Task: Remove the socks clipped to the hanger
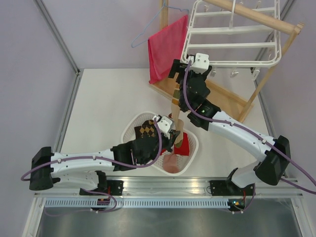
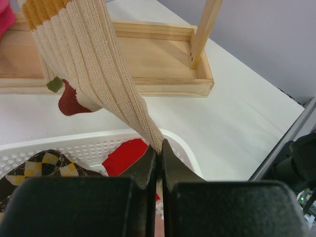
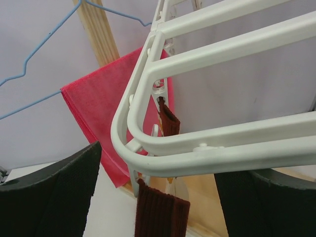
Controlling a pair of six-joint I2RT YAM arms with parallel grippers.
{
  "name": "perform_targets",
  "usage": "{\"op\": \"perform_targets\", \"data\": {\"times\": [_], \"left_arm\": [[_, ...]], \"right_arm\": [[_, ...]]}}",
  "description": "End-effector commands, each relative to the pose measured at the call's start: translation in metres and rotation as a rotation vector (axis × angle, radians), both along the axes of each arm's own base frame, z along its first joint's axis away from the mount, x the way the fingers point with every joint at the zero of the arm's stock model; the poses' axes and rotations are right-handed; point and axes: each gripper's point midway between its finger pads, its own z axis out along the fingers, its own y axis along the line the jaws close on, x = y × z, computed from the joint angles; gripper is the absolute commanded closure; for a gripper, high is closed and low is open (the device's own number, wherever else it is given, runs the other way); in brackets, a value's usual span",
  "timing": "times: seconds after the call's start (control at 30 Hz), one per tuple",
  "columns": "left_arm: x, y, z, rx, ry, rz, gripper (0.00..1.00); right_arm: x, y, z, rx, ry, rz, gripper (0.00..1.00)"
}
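Observation:
The white hanger (image 1: 232, 46) hangs from the wooden stand at the back right. A striped cream, brown and olive sock (image 1: 175, 106) stretches from the hanger's near-left corner down toward the basket. My left gripper (image 1: 173, 132) is shut on its cream toe end (image 2: 118, 94) over the basket rim. The right gripper (image 1: 190, 66) is open at that hanger corner (image 3: 222, 143), its fingers (image 3: 49, 192) wide on either side of the frame. The sock's dark brown cuff (image 3: 160, 212) hangs under a clip there. A second brown cuff (image 3: 169, 121) hangs just behind.
A white basket (image 1: 129, 126) in front of the arms holds an argyle sock (image 1: 145, 129), a red sock (image 1: 183, 147) and a pale pink sock (image 1: 170, 163). A red-pink towel (image 1: 165, 49) and a blue wire hanger (image 1: 148, 29) hang left of the white hanger. The wooden stand's base (image 1: 222, 98) lies behind the basket.

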Motion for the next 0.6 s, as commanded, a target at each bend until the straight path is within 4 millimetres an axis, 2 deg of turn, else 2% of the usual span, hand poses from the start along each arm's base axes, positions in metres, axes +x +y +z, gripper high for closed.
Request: {"op": "perform_targets", "data": {"times": [0.0,0.07,0.1,0.2,0.37,0.57], "left_arm": [[-0.002,0.000,-0.004,0.016,-0.006,-0.003,0.98],[-0.002,-0.001,-0.006,0.020,-0.002,-0.005,0.98],[-0.002,-0.001,-0.007,0.023,-0.001,-0.005,0.98],[-0.003,-0.003,-0.009,0.022,0.006,-0.008,0.98],[-0.003,-0.005,-0.011,0.024,0.013,-0.012,0.98],[-0.004,-0.007,-0.012,0.022,0.019,-0.017,0.98]], "right_arm": [[-0.015,-0.023,0.029,0.102,-0.092,-0.036,0.08],[-0.017,-0.027,0.024,0.099,-0.095,-0.051,0.15],[-0.020,-0.031,0.030,0.123,-0.118,-0.055,0.21],[-0.024,-0.039,0.031,0.130,-0.138,-0.080,0.33],[-0.026,-0.043,0.033,0.142,-0.167,-0.092,0.43],[-0.026,-0.046,0.034,0.150,-0.183,-0.110,0.65]]}}
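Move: The sock's brown cuff hangs from its clip at the hanger's near left corner, almost between the right hand's open fingers: some 1 cm ahead, 1 cm to the left and 1 cm below. The hanger's corner bar is about 3 cm above that hand, 1 cm back and 1 cm left; a second sock's cuff hangs about 7 cm ahead, 2 cm right and 3 cm up. From the left hand, the clip lies roughly 20 cm ahead, 2 cm right and 16 cm higher. The clip with the brown cuff is what the right fingers narrow around, going from nearly wide open to about a third open, while that hand draws back and to the right by roughly 2.5 cm and tips its fingers up slightly. Whether they grip it can't be seen. Below, the left hand keeps its pinch on the long sock and sinks about 1 cm. ##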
